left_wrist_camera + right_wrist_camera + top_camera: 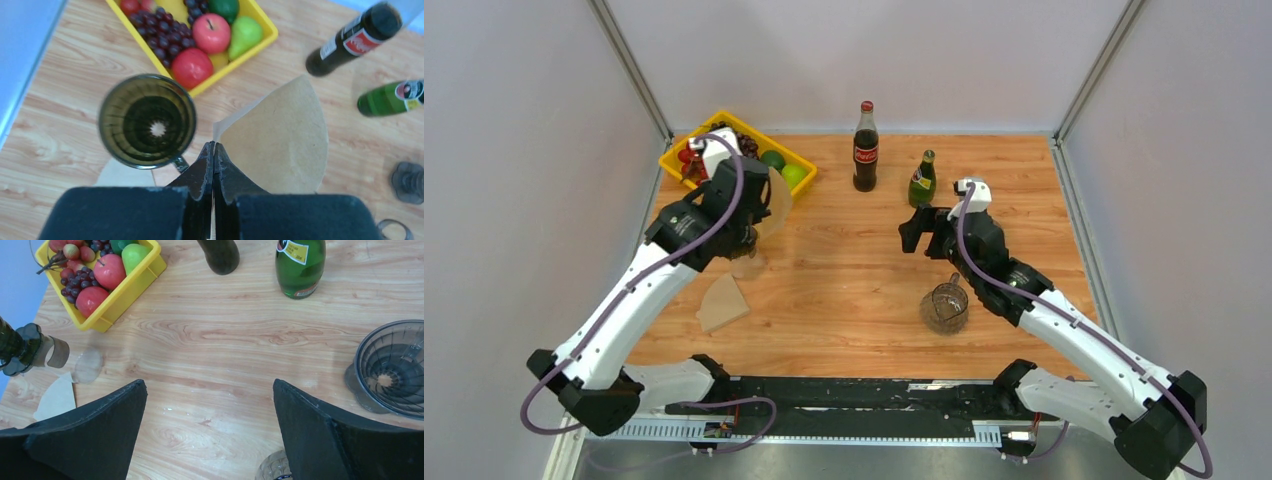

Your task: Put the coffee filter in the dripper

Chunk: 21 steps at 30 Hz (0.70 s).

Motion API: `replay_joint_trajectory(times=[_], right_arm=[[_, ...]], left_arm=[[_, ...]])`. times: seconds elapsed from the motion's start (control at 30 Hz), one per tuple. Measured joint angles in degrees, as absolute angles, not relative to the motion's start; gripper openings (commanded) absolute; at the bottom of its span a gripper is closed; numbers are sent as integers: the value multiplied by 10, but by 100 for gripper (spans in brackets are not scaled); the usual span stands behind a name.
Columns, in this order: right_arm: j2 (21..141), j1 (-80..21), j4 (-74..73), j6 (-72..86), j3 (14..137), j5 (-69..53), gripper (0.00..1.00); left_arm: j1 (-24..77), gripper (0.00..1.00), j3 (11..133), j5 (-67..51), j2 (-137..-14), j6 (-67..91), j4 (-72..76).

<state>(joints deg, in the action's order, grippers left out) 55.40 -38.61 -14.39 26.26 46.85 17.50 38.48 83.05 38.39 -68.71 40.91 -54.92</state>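
Observation:
My left gripper [214, 145] is shut on the edge of a brown paper coffee filter [280, 140], which stands fanned out to the right of the fingertips. From above, that filter [776, 200] hangs over the table's left half beside my left gripper [754, 215]. A dark green ribbed dripper [146, 120] with a small handle sits just left of the fingertips, its mouth towards the camera. A clear grey ribbed dripper [392, 372] stands at the right edge of the right wrist view. My right gripper [911, 232] [210, 385] is open over bare wood, holding nothing.
A second paper filter [722, 303] lies flat on the table near the left arm. A yellow basket [669, 158] of fruit stands at the back left. A cola bottle [865, 147] and a green bottle [922, 180] stand at the back centre. A glass cup [944, 308] sits beside the right arm.

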Motion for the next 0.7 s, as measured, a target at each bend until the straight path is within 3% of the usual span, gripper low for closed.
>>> replay_joint_trajectory(times=[0.33, 0.7], right_arm=[[570, -369, -144, 253, 467, 152, 100], [570, -361, -144, 249, 467, 137, 100]], left_arm=[[288, 1, 862, 394, -609, 391, -581], [176, 1, 806, 313, -616, 384, -580]])
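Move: The dripper, standing on its glass, lies about 10 cm to the left of my left hand, 4 cm ahead and some 14 cm below; that hand already holds the coffee filter. The fruit basket's middle is about 21 cm beyond the dripper and 3 cm farther left. The spare filter lies flat on the table, some 13 cm left of my left hand and 5 cm back. From my empty right hand the dripper is about 37 cm to the left, 5 cm ahead and 6 cm lower. I swing my left hand about 10 cm left towards the dripper in a shallow arc, rising some 5 cm and then sinking back to the starting height as the sideways travel runs out. On the way I turn the hand roughly 15 degrees counter-clockwise, keeping the filter pinched in shut fingers. ##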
